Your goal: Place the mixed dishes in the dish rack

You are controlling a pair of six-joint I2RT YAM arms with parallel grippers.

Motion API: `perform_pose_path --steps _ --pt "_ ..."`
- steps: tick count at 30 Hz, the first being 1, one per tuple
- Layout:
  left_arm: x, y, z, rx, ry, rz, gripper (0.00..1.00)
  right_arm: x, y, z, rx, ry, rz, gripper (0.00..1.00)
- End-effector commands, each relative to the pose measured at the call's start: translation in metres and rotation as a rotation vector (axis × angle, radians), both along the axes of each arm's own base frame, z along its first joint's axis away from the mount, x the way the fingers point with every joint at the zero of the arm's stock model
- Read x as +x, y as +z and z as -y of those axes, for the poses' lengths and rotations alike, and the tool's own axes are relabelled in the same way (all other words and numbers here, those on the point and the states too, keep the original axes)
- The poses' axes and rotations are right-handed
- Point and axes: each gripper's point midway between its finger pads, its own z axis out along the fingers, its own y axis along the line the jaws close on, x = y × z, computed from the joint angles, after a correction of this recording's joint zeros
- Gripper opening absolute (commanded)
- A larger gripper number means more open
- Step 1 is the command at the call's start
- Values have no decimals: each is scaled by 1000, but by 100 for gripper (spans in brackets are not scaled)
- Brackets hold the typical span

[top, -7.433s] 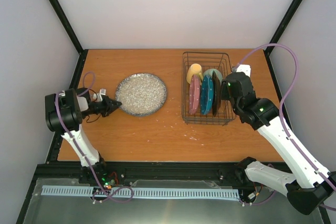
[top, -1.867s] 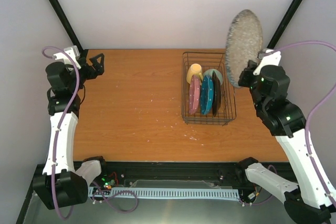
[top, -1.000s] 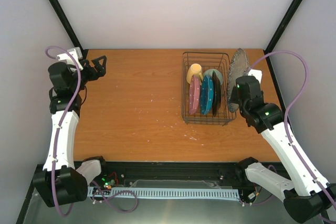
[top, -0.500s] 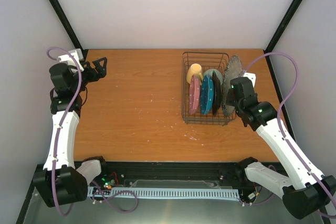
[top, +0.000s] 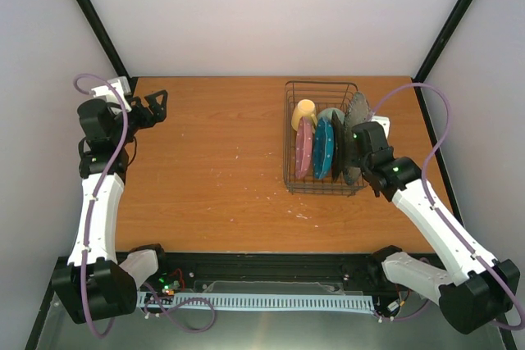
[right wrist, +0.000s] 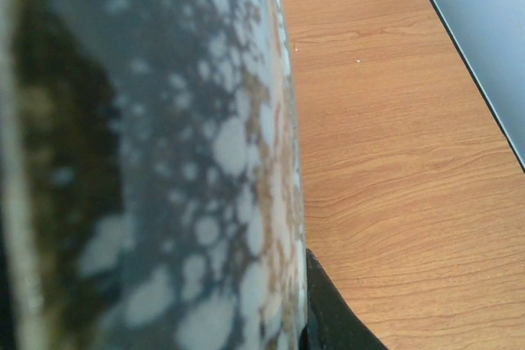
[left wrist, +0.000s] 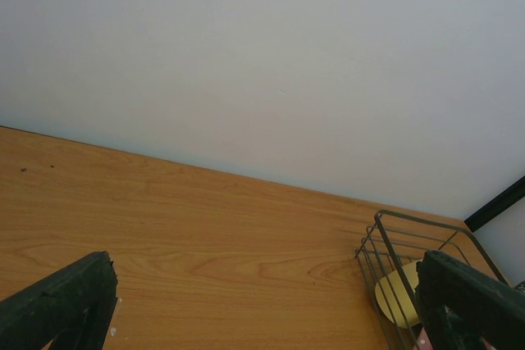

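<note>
The dish rack [top: 292,138] stands on the right half of the table. In it are the yellow mug [top: 303,111], the mint bowl [top: 330,113], the pink plate [top: 304,150], the teal plate [top: 323,148] and the dark plate [top: 337,150]. The grey speckled plate [top: 356,120] stands on edge at the rack's right end, beside the dark plate. My right gripper [top: 360,147] is shut on its rim. In the right wrist view the plate [right wrist: 164,161] fills the left side, with one fingertip [right wrist: 330,321] pressed against it. My left gripper [top: 156,107] hangs open and empty over the far left corner.
The left wrist view shows bare wood, the rack's corner [left wrist: 408,239] and the mug [left wrist: 396,299] behind its wires. Black frame posts [top: 92,22] rise at both back corners, with white walls close on three sides. Bare wood [right wrist: 394,137] lies right of the rack.
My right arm has lowered the grey speckled plate from above the rack's right rim down into its right end, upright beside the dark plate. The left arm has risen and opened its gripper.
</note>
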Motion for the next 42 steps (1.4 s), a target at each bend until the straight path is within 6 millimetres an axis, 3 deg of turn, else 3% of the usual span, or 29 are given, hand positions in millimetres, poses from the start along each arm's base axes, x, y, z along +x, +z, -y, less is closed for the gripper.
perform_pose_path --steps 1,7,14,20,22,29,34,42 --pt "1 6 0 27 -5 33 100 22 34 -6 62 -24 157 3" --pt "2 1 0 29 -7 26 100 20 27 -15 17 35 109 3" --pt "3 -1 1 27 -11 23 100 11 6 -18 12 66 46 3" --pt "5 -2 1 22 -16 22 100 10 -1 -23 35 85 29 18" --pt "5 -3 1 23 -15 21 100 10 -1 -23 38 87 30 29" --pt "5 -5 0 22 -10 16 100 10 7 -21 51 70 65 47" --pt "5 -7 0 24 -8 12 100 8 17 -18 58 61 94 51" --pt "5 -9 0 22 -8 9 100 3 45 -14 70 63 168 47"
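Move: The speckled plate is still pinched in the right gripper, half down in the rack; its place, the slot at the rack's right end, lies about 5 cm ahead of this hand, 2 cm left and 12 cm below. From the same hand, the black plate stands some 3 cm ahead and 7 cm left, the blue plate about 2 cm ahead and 11 cm left, the mint bowl roughly 11 cm ahead and 8 cm left. From the idle left hand the slot is about 50 cm right, 6 cm back and 24 cm lower. Lower the right gripper about 2.5 cm, easing slightly left, so the held speckled plate goes down into the rack's right-end slot. Then open the fingers to about half to let the rim go, and lift straight up some 4 cm, tipping the fingertips up by nearly 10 degrees, one finger staying on each side of the plate. ##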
